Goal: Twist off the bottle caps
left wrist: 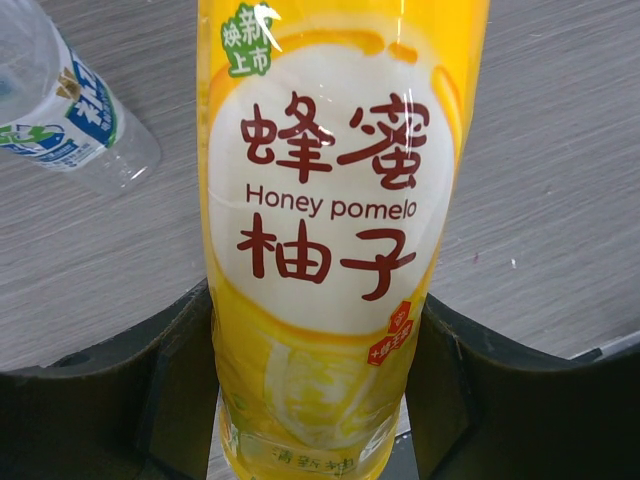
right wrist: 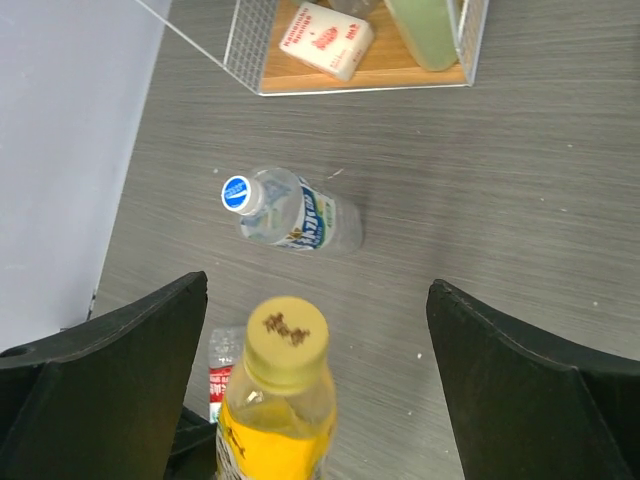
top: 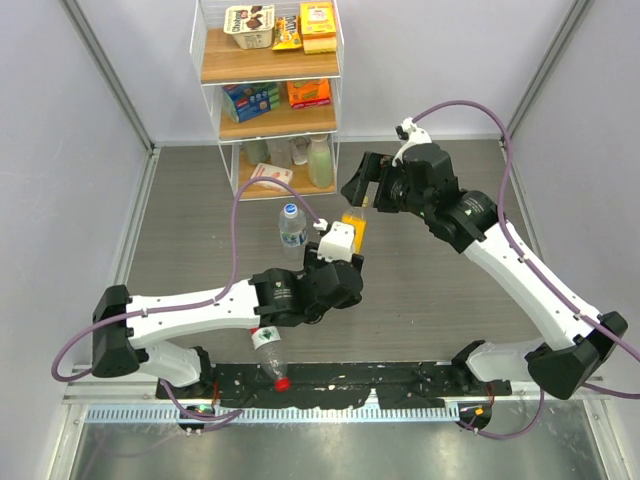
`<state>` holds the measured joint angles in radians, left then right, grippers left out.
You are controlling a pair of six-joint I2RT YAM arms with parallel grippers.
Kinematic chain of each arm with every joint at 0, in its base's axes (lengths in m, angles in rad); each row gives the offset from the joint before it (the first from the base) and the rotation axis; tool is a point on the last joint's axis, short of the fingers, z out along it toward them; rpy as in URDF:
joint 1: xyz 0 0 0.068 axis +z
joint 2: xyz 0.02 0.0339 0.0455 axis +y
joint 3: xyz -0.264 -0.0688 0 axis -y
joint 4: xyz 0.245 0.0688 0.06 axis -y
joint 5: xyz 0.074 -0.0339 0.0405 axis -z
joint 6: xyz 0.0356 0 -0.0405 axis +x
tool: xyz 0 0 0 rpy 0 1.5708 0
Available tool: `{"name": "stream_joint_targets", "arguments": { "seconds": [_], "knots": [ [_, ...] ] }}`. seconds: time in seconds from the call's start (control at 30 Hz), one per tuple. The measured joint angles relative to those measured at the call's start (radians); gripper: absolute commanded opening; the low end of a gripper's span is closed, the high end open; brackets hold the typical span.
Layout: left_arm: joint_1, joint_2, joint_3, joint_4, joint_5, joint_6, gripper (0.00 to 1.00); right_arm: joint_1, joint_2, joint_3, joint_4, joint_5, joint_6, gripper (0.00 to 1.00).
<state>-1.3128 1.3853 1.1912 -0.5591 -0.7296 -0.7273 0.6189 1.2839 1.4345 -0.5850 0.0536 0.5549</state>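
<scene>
My left gripper (left wrist: 315, 400) is shut on the lower body of the yellow bottle (left wrist: 320, 250), both fingers pressed to its sides. The yellow cap (right wrist: 287, 337) sits on its neck and faces my right gripper (right wrist: 318, 288). That gripper stands open, wide of the cap and touching nothing. In the top view the right gripper (top: 365, 183) hovers just behind the yellow bottle (top: 353, 232). The clear blue-labelled bottle (top: 291, 225) stands to the left with its blue-and-white cap (right wrist: 236, 193) on. The red-labelled bottle (top: 268, 352) lies near the front edge, red cap (top: 283, 383) on.
A clear-walled shelf rack (top: 270, 100) stands at the back with snack boxes, and a pale green bottle (top: 320, 160) on its lowest level. A black strip (top: 400, 378) runs along the table's front edge between the arm bases.
</scene>
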Motion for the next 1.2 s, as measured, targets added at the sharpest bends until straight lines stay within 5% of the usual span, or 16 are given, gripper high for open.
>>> {"name": "stream_joint_targets", "arguments": {
  "seconds": [0.1,0.37,0.8,1.2],
  "knots": [
    [0.008,0.007,0.0,-0.012,-0.004,0.002,0.0,0.001,0.0,0.0,-0.023,0.021,-0.001,0.74],
    [0.011,0.007,0.002,-0.02,-0.003,0.008,0.0,0.001,0.0,-0.006,-0.018,-0.011,0.002,0.62],
    [0.013,0.007,0.002,-0.025,0.001,0.019,0.0,0.001,-0.001,-0.046,0.044,-0.086,0.039,0.02],
    [0.013,-0.006,-0.027,0.0,0.016,0.021,0.0,-0.011,-0.083,-0.15,0.153,-0.164,-0.005,0.02]
  ]
}}
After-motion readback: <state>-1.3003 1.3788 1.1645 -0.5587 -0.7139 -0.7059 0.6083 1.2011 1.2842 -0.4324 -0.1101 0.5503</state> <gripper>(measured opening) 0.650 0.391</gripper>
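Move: The yellow bottle's cap sits nearly between the right hand's open fingers, about 1 cm back, 2 cm to the left and 1 cm below. From that hand, the blue-capped water bottle stands some 4 cm ahead, 12 cm left and 22 cm down. The left hand already grips the yellow bottle's body; from it the cap is about 7 cm ahead, 3 cm right and 11 cm up. The yellow bottle's cap gets pinched between the right fingertips: that hand eases left and a little back, about 2 cm in all, while its fingers close from wide open until they stop on the cap. Keeping the pinch, it draws back another centimetre, turning a few degrees counter-clockwise, as the left hand holds the bottle nearly still. ##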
